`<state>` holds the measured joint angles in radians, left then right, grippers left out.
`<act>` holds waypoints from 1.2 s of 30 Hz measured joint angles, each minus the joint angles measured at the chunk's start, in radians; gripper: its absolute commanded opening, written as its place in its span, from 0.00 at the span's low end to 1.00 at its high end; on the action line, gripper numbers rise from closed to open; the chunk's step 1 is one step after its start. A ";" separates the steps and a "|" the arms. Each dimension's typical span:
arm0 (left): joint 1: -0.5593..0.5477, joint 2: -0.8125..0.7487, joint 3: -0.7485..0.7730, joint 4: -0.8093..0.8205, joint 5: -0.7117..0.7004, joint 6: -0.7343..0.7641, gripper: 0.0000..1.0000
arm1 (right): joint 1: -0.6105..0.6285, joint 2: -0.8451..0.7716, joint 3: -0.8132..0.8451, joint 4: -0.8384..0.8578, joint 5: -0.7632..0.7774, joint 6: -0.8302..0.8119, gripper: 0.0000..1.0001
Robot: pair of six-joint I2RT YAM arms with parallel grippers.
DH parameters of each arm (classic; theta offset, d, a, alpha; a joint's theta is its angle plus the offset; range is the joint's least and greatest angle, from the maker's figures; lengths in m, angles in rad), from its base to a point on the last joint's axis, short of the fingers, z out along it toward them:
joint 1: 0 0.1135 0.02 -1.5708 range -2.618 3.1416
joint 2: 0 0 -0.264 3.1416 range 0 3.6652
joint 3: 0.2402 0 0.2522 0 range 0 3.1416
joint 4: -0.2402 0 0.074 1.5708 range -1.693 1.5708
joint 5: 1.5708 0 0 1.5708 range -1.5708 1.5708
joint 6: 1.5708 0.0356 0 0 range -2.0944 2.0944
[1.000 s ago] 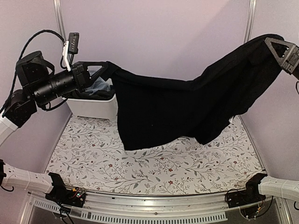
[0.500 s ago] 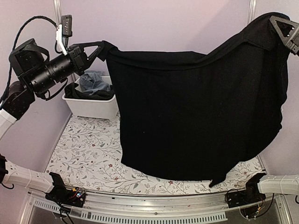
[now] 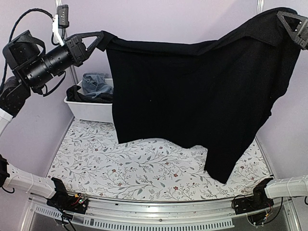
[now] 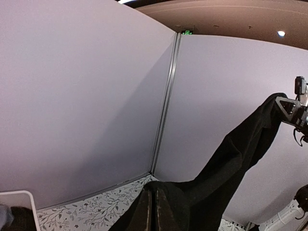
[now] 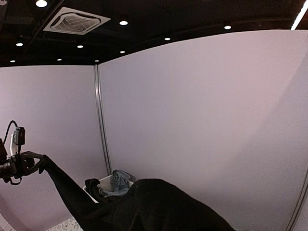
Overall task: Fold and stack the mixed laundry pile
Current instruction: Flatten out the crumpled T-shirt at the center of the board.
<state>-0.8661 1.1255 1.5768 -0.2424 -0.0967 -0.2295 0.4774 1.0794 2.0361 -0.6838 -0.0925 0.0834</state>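
A large black cloth from the mixed laundry pile hangs spread in the air between both grippers. My left gripper is shut on its upper left corner. In the left wrist view the left gripper has its fingers pressed together with black cloth draped around them. My right gripper holds the upper right corner high at the right wall. In the right wrist view the black cloth hides its fingers. The lower hem hangs above the table, lowest at the front right.
A white bin at the back left of the floral table holds light blue jeans and dark clothes. Lilac walls close in the back and sides. Arm bases sit at the near edge.
Both grippers have risen and pulled the black cloth from a sagging drape into a taut spread. Its hem swung low toward the front, then lifted back.
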 measured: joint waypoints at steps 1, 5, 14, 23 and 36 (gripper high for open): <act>-0.005 -0.006 0.009 -0.003 0.018 -0.003 0.00 | 0.000 0.000 0.025 -0.002 -0.008 -0.006 0.00; -0.036 -0.026 0.017 -0.012 0.068 -0.010 0.00 | 0.000 -0.037 0.059 -0.020 -0.058 -0.016 0.00; -0.179 -0.013 0.104 -0.056 0.035 0.008 0.00 | 0.000 -0.066 0.087 -0.076 -0.157 -0.008 0.00; -0.162 0.071 0.162 -0.051 -0.243 0.060 0.00 | 0.000 -0.065 0.034 -0.034 0.044 -0.029 0.00; 0.304 0.417 0.028 0.078 -0.123 -0.053 0.00 | -0.359 0.183 -0.552 0.317 0.003 -0.009 0.01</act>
<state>-0.5621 1.5425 1.6047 -0.1646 -0.2199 -0.2829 0.1181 1.2625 1.4841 -0.3668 -0.0898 0.0742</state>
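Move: Both hands hold the black T-shirt's top edge high up. For the left hand, the board's middle is about 7 cm ahead, 18 cm right and 56 cm below, the shirt's hanging body some 24 cm right and 27 cm down, and the white basket about 24 cm ahead, 13 cm left and 47 cm down. For the right hand, the board's middle is about 11 cm ahead, 30 cm left and 65 cm below, the shirt's body roughly 24 cm left and 35 cm down. Keeping their pinch on the T-shirt's top edge, both hands draw back together about 7 cm while rising slightly, then whip it forward over the board by roughly 27 cm, sinking ever faster as they go. The fingers tip down and swing from pointing inward to nearly straight forward, left counter-clockwise and right clockwise, while the right hand also pulls outward near the end to stretch the top edge. ##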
